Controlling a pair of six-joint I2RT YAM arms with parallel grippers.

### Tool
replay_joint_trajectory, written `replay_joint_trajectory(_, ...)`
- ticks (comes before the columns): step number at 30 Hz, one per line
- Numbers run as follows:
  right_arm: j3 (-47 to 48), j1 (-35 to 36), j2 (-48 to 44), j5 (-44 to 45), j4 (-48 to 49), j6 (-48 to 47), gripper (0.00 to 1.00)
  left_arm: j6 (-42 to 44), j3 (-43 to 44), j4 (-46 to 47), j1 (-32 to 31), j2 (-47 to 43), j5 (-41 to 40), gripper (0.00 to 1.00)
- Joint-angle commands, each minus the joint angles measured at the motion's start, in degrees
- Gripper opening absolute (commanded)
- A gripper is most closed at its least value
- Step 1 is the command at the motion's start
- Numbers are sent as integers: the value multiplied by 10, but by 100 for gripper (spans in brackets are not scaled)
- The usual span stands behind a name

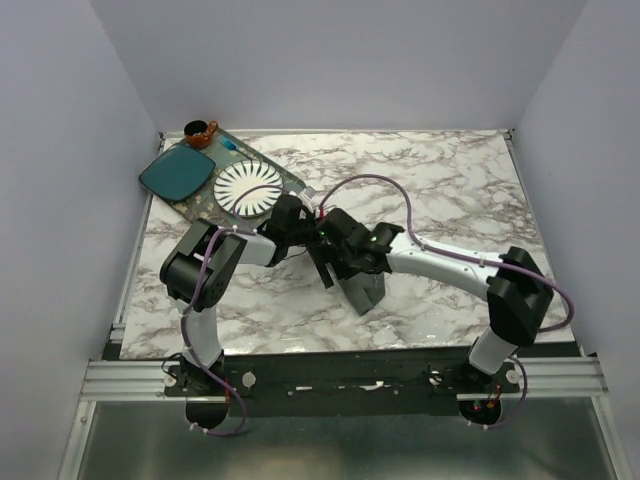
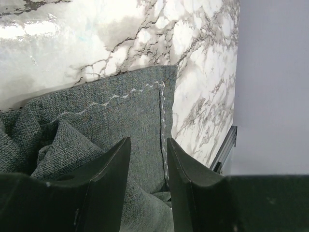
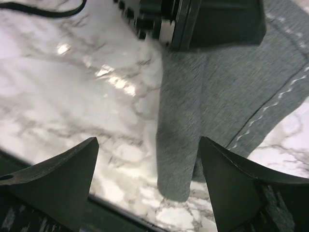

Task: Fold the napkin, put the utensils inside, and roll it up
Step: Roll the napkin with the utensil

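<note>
The dark grey napkin lies bunched and partly rolled on the marble table, just under both wrists. In the left wrist view its stitched hem runs ahead of my left gripper. That gripper's fingers stand half apart, with a raised fold of the cloth squeezed between them. In the right wrist view a rolled end of the napkin points toward the table's near edge. My right gripper is wide open around this end and touches nothing. The utensils show in no view.
A white ribbed plate, a teal square plate and a small brown cup sit on a mat at the far left corner. A purple cable arcs over the table's middle. The metal rail of the near edge is close by.
</note>
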Motion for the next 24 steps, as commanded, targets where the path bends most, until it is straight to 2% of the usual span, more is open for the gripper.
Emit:
replay_joint_trajectory(1, 46, 31, 81, 194, -86, 19, 89, 5, -25, -46, 6, 37, -25, 46)
replay_joint_trajectory(6, 32, 51, 109, 197, -43, 20, 83, 3, -22, -52, 9, 37, -23, 46)
replay_joint_trajectory(16, -40, 38, 122, 162, 45, 36, 73, 3, -17, -64, 15, 26, -16, 47)
replay_joint_trajectory(19, -77, 17, 108, 129, 82, 34, 61, 2, -16, -66, 15, 20, -12, 47)
replay_joint_trajectory(20, -83, 12, 105, 120, 90, 32, 53, 3, -15, -66, 16, 19, -8, 47)
replay_joint_trajectory(24, -113, -11, 76, 82, 112, 27, 42, 12, -4, -82, 17, 5, -7, 48)
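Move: The near stretch of the rolled napkin edge lies almost under the raised right hand, about 1 cm ahead, 2 cm to its left and 9 cm below. From that hand, the roll's near end is some 6 cm back and 3 cm right, while the flat napkin flap is about 4 cm ahead and 5 cm right, both 9 cm down. From the left hand, the near stretch is roughly 10 cm back, 5 cm right and 2 cm lower. The right fingers come down astride the napkin roll and close in on its two sides, narrowing from nearly wide open to about half. That hand sinks about 8 cm with a small drift left, its wrist first rolling some 15 degrees so the fingers point more steeply down, then easing partly back. The left hand stays put, still keeping its half-open fingers on the far part of the roll. ##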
